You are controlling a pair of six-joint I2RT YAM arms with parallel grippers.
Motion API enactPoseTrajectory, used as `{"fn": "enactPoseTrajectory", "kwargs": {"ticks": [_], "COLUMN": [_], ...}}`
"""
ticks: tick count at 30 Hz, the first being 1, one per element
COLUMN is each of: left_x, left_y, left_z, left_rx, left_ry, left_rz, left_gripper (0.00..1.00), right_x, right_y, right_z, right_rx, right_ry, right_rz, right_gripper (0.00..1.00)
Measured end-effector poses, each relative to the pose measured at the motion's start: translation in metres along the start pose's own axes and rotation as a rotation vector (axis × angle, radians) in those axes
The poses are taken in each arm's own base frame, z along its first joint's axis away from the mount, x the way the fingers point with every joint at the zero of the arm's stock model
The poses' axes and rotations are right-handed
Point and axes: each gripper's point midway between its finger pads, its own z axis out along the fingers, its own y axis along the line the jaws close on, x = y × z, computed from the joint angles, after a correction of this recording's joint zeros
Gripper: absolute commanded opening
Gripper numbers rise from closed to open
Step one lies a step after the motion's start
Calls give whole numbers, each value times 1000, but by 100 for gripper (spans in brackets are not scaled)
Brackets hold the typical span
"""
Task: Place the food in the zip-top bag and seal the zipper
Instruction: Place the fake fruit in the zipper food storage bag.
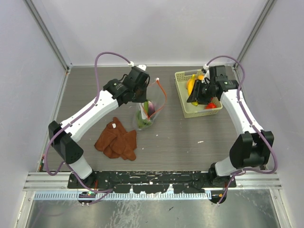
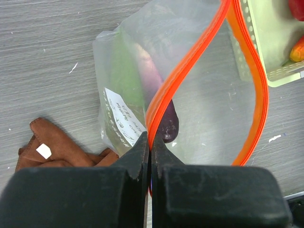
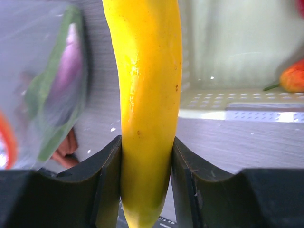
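My left gripper [image 2: 151,142] is shut on the orange-red zipper [image 2: 187,66] at one edge of the bag's mouth and holds the clear zip-top bag [image 2: 204,109] up over the table. The mouth gapes open. Inside lie green leaves [image 2: 124,76] and a dark purple piece [image 2: 167,124]. From the top view the bag [image 1: 146,115] hangs below the left gripper [image 1: 144,98]. My right gripper [image 3: 146,145] is shut on the yellow banana [image 3: 148,71], held lengthwise between the fingers. It hovers over the basket's left side, with the banana [image 1: 191,85] still right of the bag.
A pale green slotted basket [image 1: 202,113] stands at the back right with a red apple [image 1: 211,105] and an orange-yellow piece [image 3: 292,78] inside. A rust-brown cloth [image 1: 116,140] lies crumpled on the table left of the bag.
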Motion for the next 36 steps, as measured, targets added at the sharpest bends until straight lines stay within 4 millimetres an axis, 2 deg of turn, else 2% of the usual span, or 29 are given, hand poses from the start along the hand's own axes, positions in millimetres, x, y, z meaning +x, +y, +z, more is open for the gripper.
{"fn": "enactPoseTrajectory", "kwargs": {"ticks": [9,15,23,28,36], "left_x": [3,11,18,18,18], "left_y": [-8,-11,-18,-21,-25], "left_z": [5,10,8,4,-3], "left_rx": [38,48,71,83,91], "left_ry": [2,5,-6,-14,-34], "left_rz": [2,28,49,66,83], "left_gripper": [0,0,0,0,0], "right_x": [19,41,84,98,107], "right_y": [59,94,154,175,177], "right_z": [-48,-64,-77,-79,-60], "right_rx": [-207,-338,-496,-545,-524], "right_ry": [35,108,254,310,382], "right_rz": [-23,-20,-62,-44,46], "right_gripper": [12,14,15,16,19]}}
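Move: The right fingers already hold the banana above the crate; the open mouth of the zipper bag lies some 21 cm to their left, about 6 cm back and 3 cm higher. The purple eggplant inside the bag is about 23 cm left, 3 cm back and 13 cm down. The crate's middle is about 9 cm ahead, 8 cm right and 16 cm below. From the left hand, the mouth is roughly 8 cm right, 1 cm ahead and 2 cm lower. The right hand swings the gripped banana left and back from over the crate to the bag's mouth, some 20 cm across, climbing over 8 cm on the way before sinking about 2 cm at the end, while the wrist rolls its left side up and turns counter-clockwise, each some 20 to 25 degrees. The left hand keeps its pinch on the bag's orange-zippered lip and shifts it about 2 cm right and 2 cm back, dipping slightly, to hold the mouth open. ##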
